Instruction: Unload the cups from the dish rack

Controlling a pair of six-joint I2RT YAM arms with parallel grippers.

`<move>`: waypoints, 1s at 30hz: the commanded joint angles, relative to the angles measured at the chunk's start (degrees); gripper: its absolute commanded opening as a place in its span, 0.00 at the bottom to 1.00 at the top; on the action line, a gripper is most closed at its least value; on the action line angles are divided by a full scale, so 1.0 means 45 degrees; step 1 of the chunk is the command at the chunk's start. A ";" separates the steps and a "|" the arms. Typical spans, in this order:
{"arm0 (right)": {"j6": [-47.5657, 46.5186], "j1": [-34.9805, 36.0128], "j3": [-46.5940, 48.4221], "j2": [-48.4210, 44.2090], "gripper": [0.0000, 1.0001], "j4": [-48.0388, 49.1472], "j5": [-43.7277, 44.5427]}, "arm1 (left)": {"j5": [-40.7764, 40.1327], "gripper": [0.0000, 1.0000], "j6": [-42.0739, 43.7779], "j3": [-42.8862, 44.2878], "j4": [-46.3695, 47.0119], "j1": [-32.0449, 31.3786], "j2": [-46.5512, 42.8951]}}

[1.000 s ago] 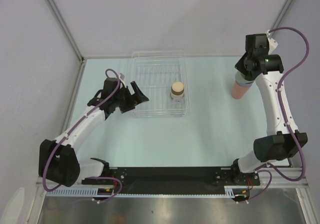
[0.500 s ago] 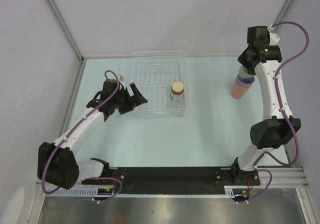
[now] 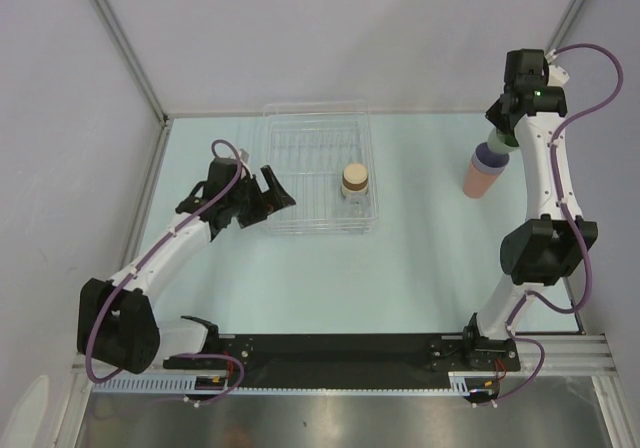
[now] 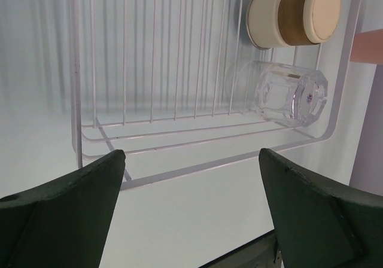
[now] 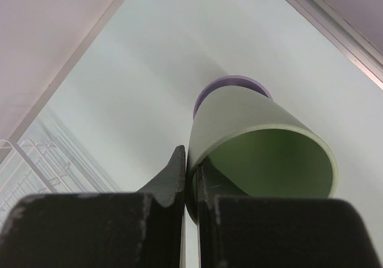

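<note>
The transparent dish rack sits mid-table. In its near right corner lies a clear cup with a tan cork-like round top beside it; both show in the left wrist view, the clear cup below the tan top. My left gripper is open and empty at the rack's near left corner. My right gripper is shut on the rim of the pale green cup, held just above and beyond the lavender cup, which is stacked on the salmon-pink cup.
The grey back wall and its metal frame stand close behind the right gripper. The left wall's frame post runs along the table's left side. The rack's edge shows in the right wrist view.
My right gripper has moved back and to the right with the green cup, off the stack, and the lavender cup's top now shows. The left arm has not moved.
</note>
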 commanded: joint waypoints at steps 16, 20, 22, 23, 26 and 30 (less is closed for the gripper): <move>-0.0278 -0.0143 -0.0901 0.0802 0.00 0.1633 -0.0467 | 0.0027 1.00 0.0322 0.0595 -0.0600 -0.0077 0.1279; -0.0473 -0.0143 -0.1135 0.0841 0.01 0.1751 -0.0760 | 0.0066 1.00 0.0283 0.0634 -0.0600 -0.0057 0.1435; -0.0512 -0.0143 -0.1233 0.0821 0.11 0.1810 -0.0896 | 0.0066 1.00 0.0244 0.0634 -0.0600 -0.0057 0.1436; -0.0532 -0.0143 -0.1253 0.0802 0.14 0.1829 -0.0936 | 0.0066 1.00 0.0244 0.0615 -0.0600 -0.0077 0.1455; -0.0571 -0.0143 -0.1311 0.0724 0.24 0.1868 -0.0956 | 0.0065 1.00 0.0244 0.0615 -0.0619 -0.0057 0.1377; -0.0571 -0.0143 -0.1370 0.0529 0.29 0.1907 -0.0956 | 0.0085 1.00 0.0244 0.0556 -0.0600 -0.0077 0.1318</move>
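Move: The right hand already holds the tilted green cup by its wall, the cup's middle about 3 cm to the hand's right and 5 below. The purple cup it is bound for lies about 1 cm ahead, 3 to the right and 16 below, standing in the pink cup, whose middle is 20 below at the same spot. From the left hand, the purple cup is roughly 39 cm right and 6 ahead, about level in height. Still pinching the green cup's wall, the right hand lowers it into the mouth of the purple cup, sinking about 5 cm and easing some 2 cm forward early in the descent, with hardly any wrist turn. Near the bottom the fingers part to about a quarter open and let go of the wall. The empty left hand, wide open, eases about 2 cm forward and down by the rack. ##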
